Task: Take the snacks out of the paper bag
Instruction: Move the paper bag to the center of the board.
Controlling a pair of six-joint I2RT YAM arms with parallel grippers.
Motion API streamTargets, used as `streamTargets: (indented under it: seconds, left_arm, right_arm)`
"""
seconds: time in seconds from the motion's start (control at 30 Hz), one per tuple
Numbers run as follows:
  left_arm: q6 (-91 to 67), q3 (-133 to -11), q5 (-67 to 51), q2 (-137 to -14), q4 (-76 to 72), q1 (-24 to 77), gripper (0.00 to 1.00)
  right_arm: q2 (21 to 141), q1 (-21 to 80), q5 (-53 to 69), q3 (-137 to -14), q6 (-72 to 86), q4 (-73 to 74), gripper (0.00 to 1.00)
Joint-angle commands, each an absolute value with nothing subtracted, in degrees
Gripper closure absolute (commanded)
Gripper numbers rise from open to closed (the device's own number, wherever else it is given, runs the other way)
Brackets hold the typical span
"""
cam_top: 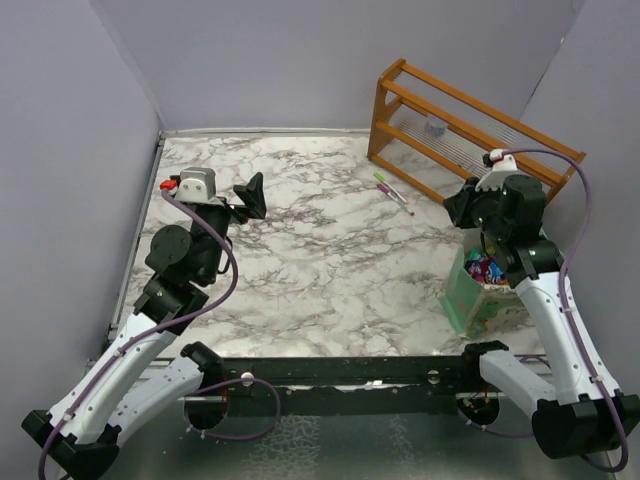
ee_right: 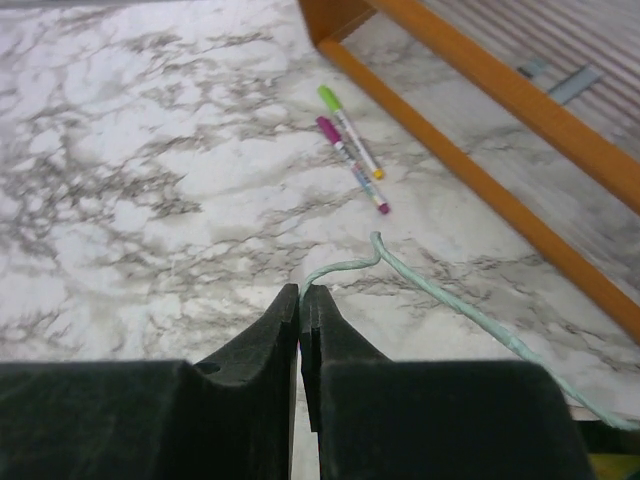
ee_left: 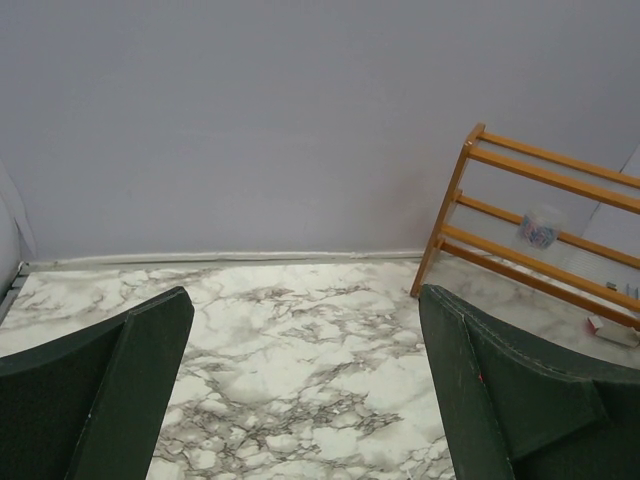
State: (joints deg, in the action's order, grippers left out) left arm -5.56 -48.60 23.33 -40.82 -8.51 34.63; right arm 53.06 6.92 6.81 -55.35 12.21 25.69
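Observation:
The pale green paper bag (cam_top: 472,300) stands upright at the right, near the table's front edge. Colourful snacks (cam_top: 485,268) show in its open top. My right gripper (cam_top: 468,212) hovers over the bag's far side. In the right wrist view the right gripper (ee_right: 302,290) is shut on the bag's thin pale cord handle (ee_right: 441,291), which loops off to the right. My left gripper (cam_top: 254,196) is at the left of the table, well away from the bag. In the left wrist view the left gripper (ee_left: 305,300) stands wide open over bare marble with nothing between its fingers.
A wooden rack (cam_top: 470,130) stands at the back right, also seen as the rack (ee_left: 540,235) in the left wrist view and the rack (ee_right: 480,130) in the right wrist view. Two pens (cam_top: 393,192) lie in front of it; the pens (ee_right: 350,150) have green and magenta caps. Grey walls enclose the marble table (cam_top: 320,250).

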Motion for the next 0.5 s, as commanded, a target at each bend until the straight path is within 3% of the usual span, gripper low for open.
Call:
streamTargets:
  seconds: [0.0,0.27,0.47]
  left_arm:
    - [-6.3,-48.1,24.0,-40.5,-10.2,35.1,0.02]
    - [-6.7,-47.8,24.2,-40.9,-10.4,35.1,0.02]
    - [-6.9,-47.8,24.8,-41.5,-10.2,35.1,0.02]
  right_arm:
    - [55.5,6.9,25.4,-56.7,12.2,20.2,0.94]
    - [60.2,7.5,43.6,-55.6,19.4,13.4,0.95]
    - [60.7,16.3,43.0,-54.8,24.1,7.8,0.96]
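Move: The paper bag's middle stands about 8 cm back, 11 cm to the right and 16 cm below the right hand, which already has its cord handle pinched; the board's centre, where it is bound, lies some 29 cm left and 8 cm ahead, 26 cm down. The pens are about 20 cm ahead and 7 cm left at table level, the wooden rack 22 cm ahead and 12 cm right. From the left hand, the bag is about 55 cm right, 5 cm back and 31 cm lower. The bag's cord stays pinched in the shut right fingers as the hand draws it left about 10 cm towards the board's middle, passing on the near side of the pens and easing back slightly at the end. The hand swings some 30 degrees counter-clockwise as it goes, with its left side rolling up. ##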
